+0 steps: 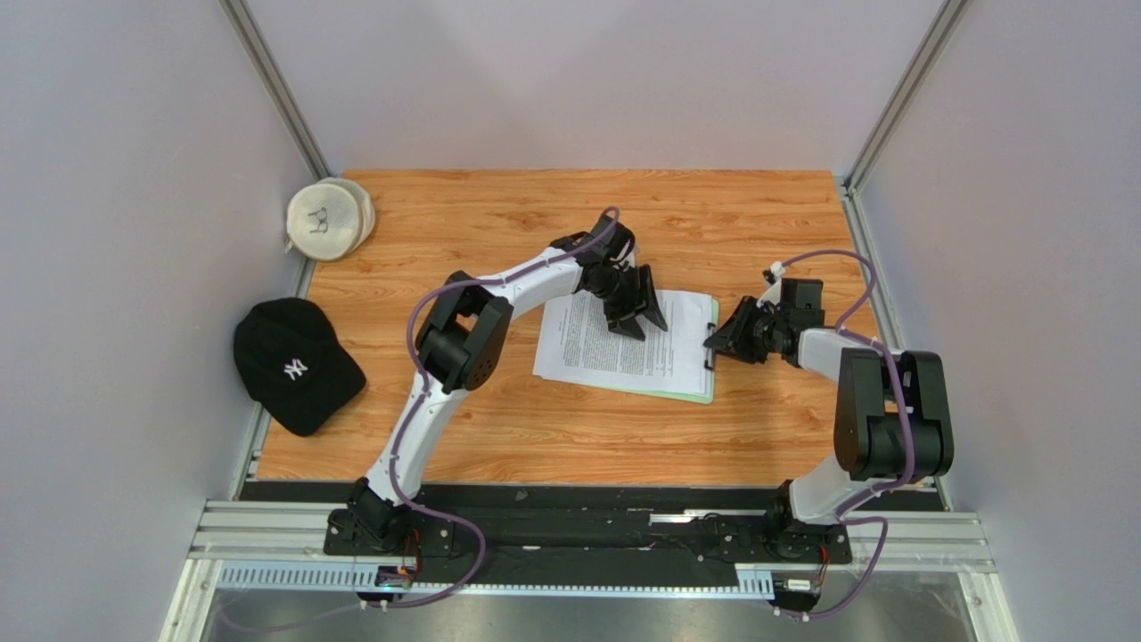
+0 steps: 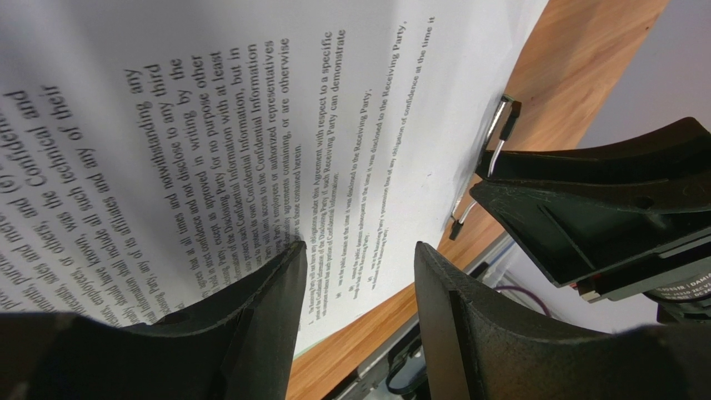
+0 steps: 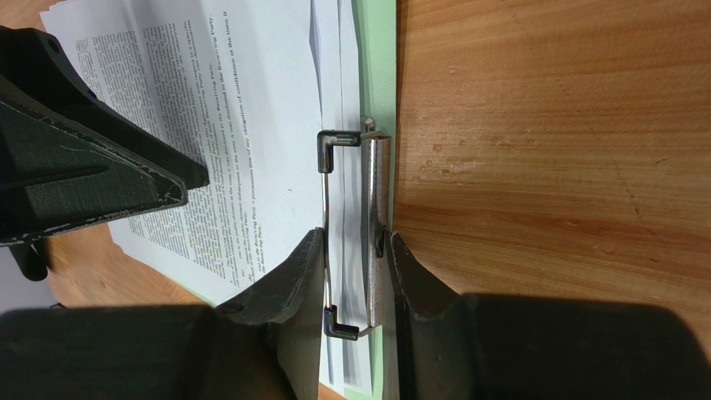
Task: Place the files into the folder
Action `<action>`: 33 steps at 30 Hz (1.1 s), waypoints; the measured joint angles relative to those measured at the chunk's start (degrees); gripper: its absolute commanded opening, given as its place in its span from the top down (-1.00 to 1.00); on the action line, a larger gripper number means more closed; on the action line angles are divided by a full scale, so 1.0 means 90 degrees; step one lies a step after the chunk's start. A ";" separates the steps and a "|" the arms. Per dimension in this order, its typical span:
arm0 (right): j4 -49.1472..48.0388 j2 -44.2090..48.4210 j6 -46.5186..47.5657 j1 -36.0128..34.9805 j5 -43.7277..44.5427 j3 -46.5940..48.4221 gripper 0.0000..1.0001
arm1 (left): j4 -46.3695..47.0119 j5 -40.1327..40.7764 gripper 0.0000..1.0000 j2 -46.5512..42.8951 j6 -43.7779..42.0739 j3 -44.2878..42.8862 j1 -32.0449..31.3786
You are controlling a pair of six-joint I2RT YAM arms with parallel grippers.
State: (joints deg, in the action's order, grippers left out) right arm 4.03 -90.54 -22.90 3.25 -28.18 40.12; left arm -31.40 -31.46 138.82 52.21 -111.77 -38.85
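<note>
The files (image 1: 619, 343) are white printed sheets lying on the pale green folder (image 1: 674, 396) in the middle of the table. Only thin green edges of the folder show, also in the right wrist view (image 3: 377, 75). My left gripper (image 1: 638, 316) is open, low over the sheets' far part, with printed text showing between its fingers (image 2: 357, 250). My right gripper (image 1: 718, 343) is shut on the folder's metal clip (image 3: 373, 208) at the right short edge, fingers squeezing its wire and plate (image 3: 355, 243). The sheets' edge (image 3: 342, 100) lies under the wire.
A black cap (image 1: 295, 364) lies at the table's left edge. A white round cap (image 1: 328, 218) sits at the far left corner. Grey walls close in the left, back and right sides. A metal rail (image 1: 589, 542) runs along the near edge.
</note>
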 measured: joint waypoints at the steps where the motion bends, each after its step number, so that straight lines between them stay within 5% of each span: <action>1: 0.0005 0.0000 0.0002 0.0000 0.0002 0.0000 1.00 | 0.0015 -0.0007 -0.22 0.0019 0.0000 -0.0022 -0.0027; 8: 0.0131 0.0002 0.0041 -0.0022 0.0068 0.0049 1.00 | -0.0236 0.0359 -0.54 -0.0075 -0.0442 -0.0226 -0.0172; 16: 0.0214 0.0024 0.0080 -0.0024 0.0066 0.0058 1.00 | -0.0962 0.0775 -0.59 -0.0748 -0.1205 -0.0238 0.0044; 27: 0.0355 0.0024 0.0170 -0.0051 0.0080 0.0119 1.00 | -0.1464 0.1251 -0.63 -0.2492 -0.2283 0.1246 0.1185; 33: 0.0425 0.0024 0.0216 -0.0100 0.0134 0.0158 1.00 | -0.1795 0.1571 -0.68 -0.3133 -0.2577 0.1489 0.1234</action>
State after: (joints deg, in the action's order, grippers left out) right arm 7.86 -90.32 -20.95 2.35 -26.98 41.54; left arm -47.55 -17.32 110.63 29.02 -98.37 -27.75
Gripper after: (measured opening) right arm 0.266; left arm 0.829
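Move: The files lie stacked on the green folder under the left fingertips; their middle is about 4 cm left of the left hand, 2 cm back and 2 cm below. Level with this hand, their left edge is some 19 cm to its left, and the folder's clip about 10 cm to its right and 3 cm back. The right hand has that clip between its fingers; from it the files' middle is about 14 cm left, 1 cm forward and 2 cm below. The files are freed of the left fingers, which lift off the top sheet, rise about 10 cm and swing some 16 cm left to above the far left corner, opening wider and tilting to point more steeply down. The clip stays pinched open in the right hand, which holds its place. ##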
